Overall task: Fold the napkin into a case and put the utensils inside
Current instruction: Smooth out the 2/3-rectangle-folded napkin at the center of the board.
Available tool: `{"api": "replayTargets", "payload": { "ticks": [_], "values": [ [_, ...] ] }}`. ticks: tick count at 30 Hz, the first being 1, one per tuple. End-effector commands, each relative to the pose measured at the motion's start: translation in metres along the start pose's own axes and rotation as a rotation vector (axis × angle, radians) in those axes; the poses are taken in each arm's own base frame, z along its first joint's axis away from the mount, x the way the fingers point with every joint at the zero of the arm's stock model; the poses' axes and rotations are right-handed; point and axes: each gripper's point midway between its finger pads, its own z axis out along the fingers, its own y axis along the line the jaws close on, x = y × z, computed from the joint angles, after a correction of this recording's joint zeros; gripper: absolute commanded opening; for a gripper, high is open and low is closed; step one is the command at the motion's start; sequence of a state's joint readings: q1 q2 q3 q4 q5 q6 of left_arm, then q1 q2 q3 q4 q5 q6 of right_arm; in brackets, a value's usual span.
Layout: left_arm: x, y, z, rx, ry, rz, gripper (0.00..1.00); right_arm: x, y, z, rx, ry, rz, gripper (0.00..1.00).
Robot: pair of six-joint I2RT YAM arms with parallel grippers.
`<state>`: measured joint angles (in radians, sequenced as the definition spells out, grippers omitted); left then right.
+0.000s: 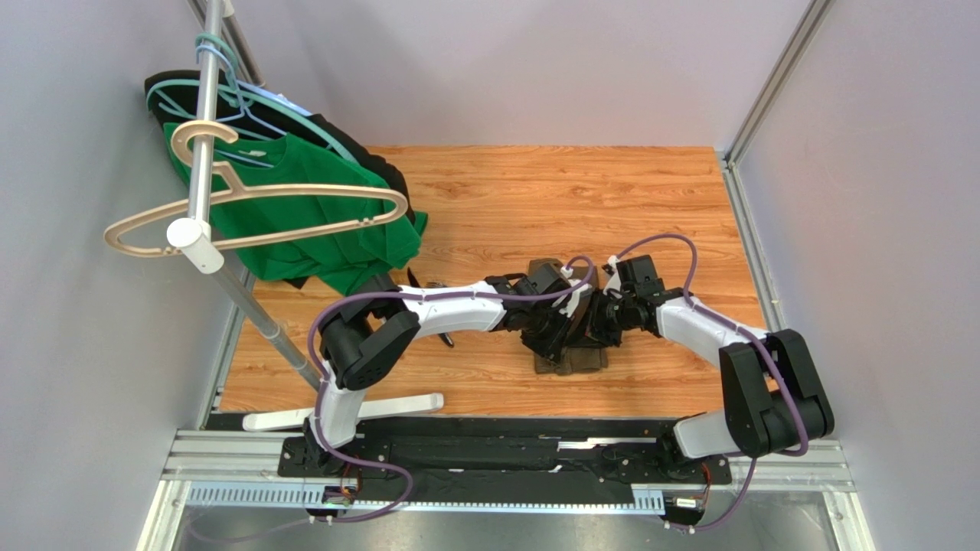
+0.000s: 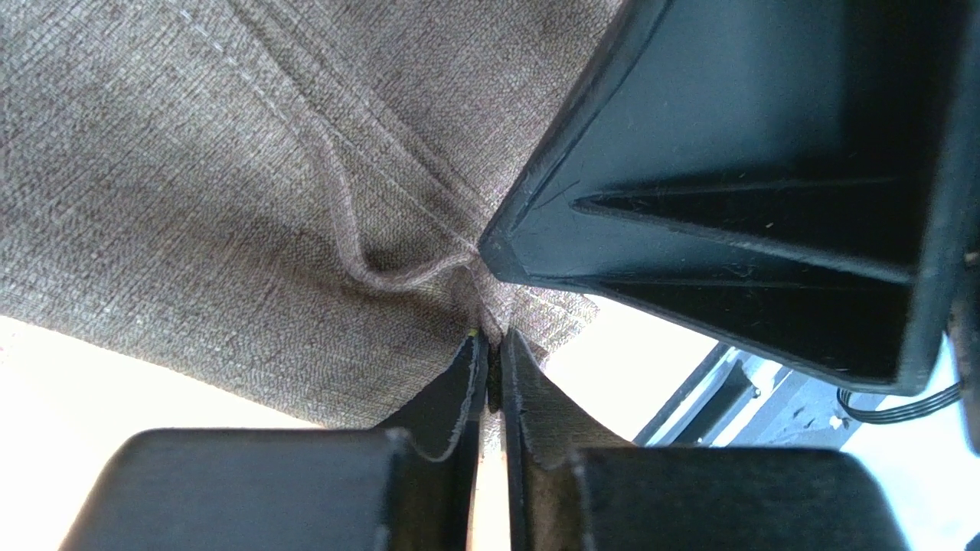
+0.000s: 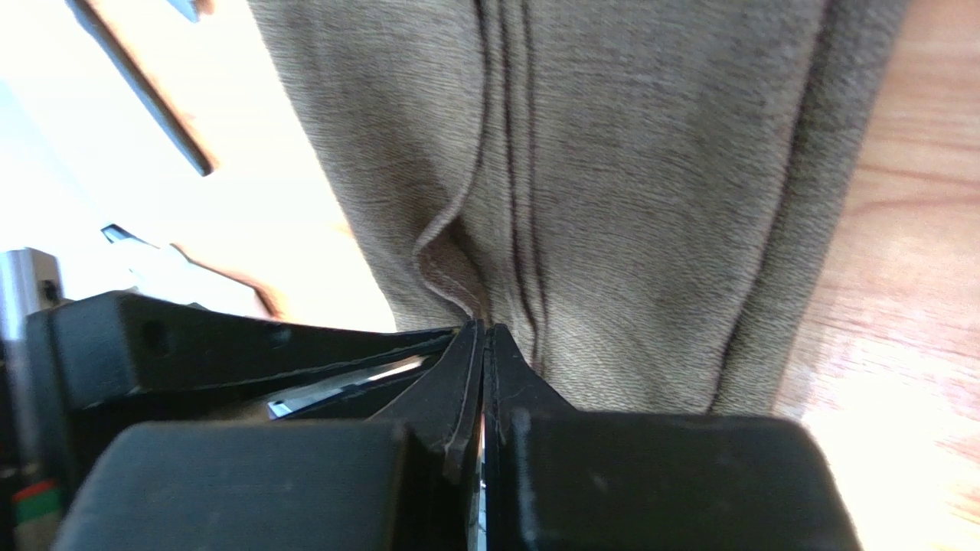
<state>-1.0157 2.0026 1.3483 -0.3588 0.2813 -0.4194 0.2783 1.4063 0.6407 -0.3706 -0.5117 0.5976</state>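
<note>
The olive-brown napkin (image 1: pixel 572 359) lies folded into a narrow strip on the wooden table, mostly under both wrists. My left gripper (image 1: pixel 564 333) and right gripper (image 1: pixel 598 326) meet tip to tip over it. In the left wrist view the left gripper (image 2: pixel 491 335) pinches a raised ridge of the napkin (image 2: pixel 230 207), with only a thin slit between its jaws. The right gripper's finger (image 2: pixel 748 207) presses in at the same spot. In the right wrist view the right gripper (image 3: pixel 484 327) is shut on a fold of the napkin (image 3: pixel 644 172). A small dark shape (image 1: pixel 438 282) by the left forearm may be the utensils; it is too small to tell.
A metal clothes rack pole (image 1: pixel 207 126) stands at the left, and its white foot (image 1: pixel 380 406) lies on the table. It holds a wooden hanger (image 1: pixel 247 212), a green shirt (image 1: pixel 328 235) and a black garment (image 1: pixel 374 167). Grey walls enclose the table on three sides.
</note>
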Motion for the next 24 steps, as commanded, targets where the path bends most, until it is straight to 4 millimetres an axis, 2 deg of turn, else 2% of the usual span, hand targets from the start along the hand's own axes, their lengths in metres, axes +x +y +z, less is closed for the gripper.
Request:
{"api": "replayTargets", "payload": {
  "ticks": [1, 5, 11, 13, 20, 22, 24],
  "values": [
    [0.007, -0.004, -0.009, 0.020, -0.014, 0.015, 0.23, -0.010, 0.015, -0.007, -0.035, -0.020, -0.030, 0.00],
    [0.010, -0.009, -0.016, 0.050, -0.025, 0.043, 0.35, -0.009, 0.015, -0.014, -0.023, -0.035, -0.044, 0.00],
    [0.003, -0.018, -0.038, 0.124, -0.079, 0.038, 0.43, -0.004, 0.028, -0.012, -0.097, -0.007, -0.029, 0.00],
    [-0.002, -0.028, -0.047, 0.182, -0.100, 0.054, 0.47, -0.007, 0.028, -0.014, -0.090, -0.017, -0.038, 0.00],
    [-0.011, -0.038, -0.047, 0.291, -0.107, -0.004, 0.48, -0.003, 0.032, -0.010, -0.098, 0.009, -0.053, 0.00],
    [-0.013, -0.038, -0.051, 0.281, -0.126, -0.002, 0.47, 0.000, 0.033, -0.008, -0.102, 0.021, -0.055, 0.00],
    [-0.018, -0.035, -0.060, 0.267, -0.149, -0.003, 0.42, 0.003, 0.035, -0.006, -0.108, 0.030, -0.066, 0.00]
  ]
}}
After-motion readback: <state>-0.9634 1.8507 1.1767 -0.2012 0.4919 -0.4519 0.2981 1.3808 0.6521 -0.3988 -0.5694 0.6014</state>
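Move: Closed on a crease at the folded napkin's near end, the left gripper has the napkin's middle about 6 cm ahead and 1 cm to its right, practically at fingertip height. The knife lies some 22 cm to its left and 8 cm farther out; the tip of the stand foot is about 20 cm left and 8 cm back. For the right gripper, the napkin's middle is some 4 cm ahead, 5 cm left and 2 cm below. Open the left gripper to about half to let go of the pinched crease, easing it back and to the left, about 2 cm each, along the napkin's near end. Then lift it nearly 4 cm clear, drifting slightly right again and tipping the fingers some 10 degrees flatter. Keep the right fingers shut and raise that hand about 1 cm, edging left and back. ##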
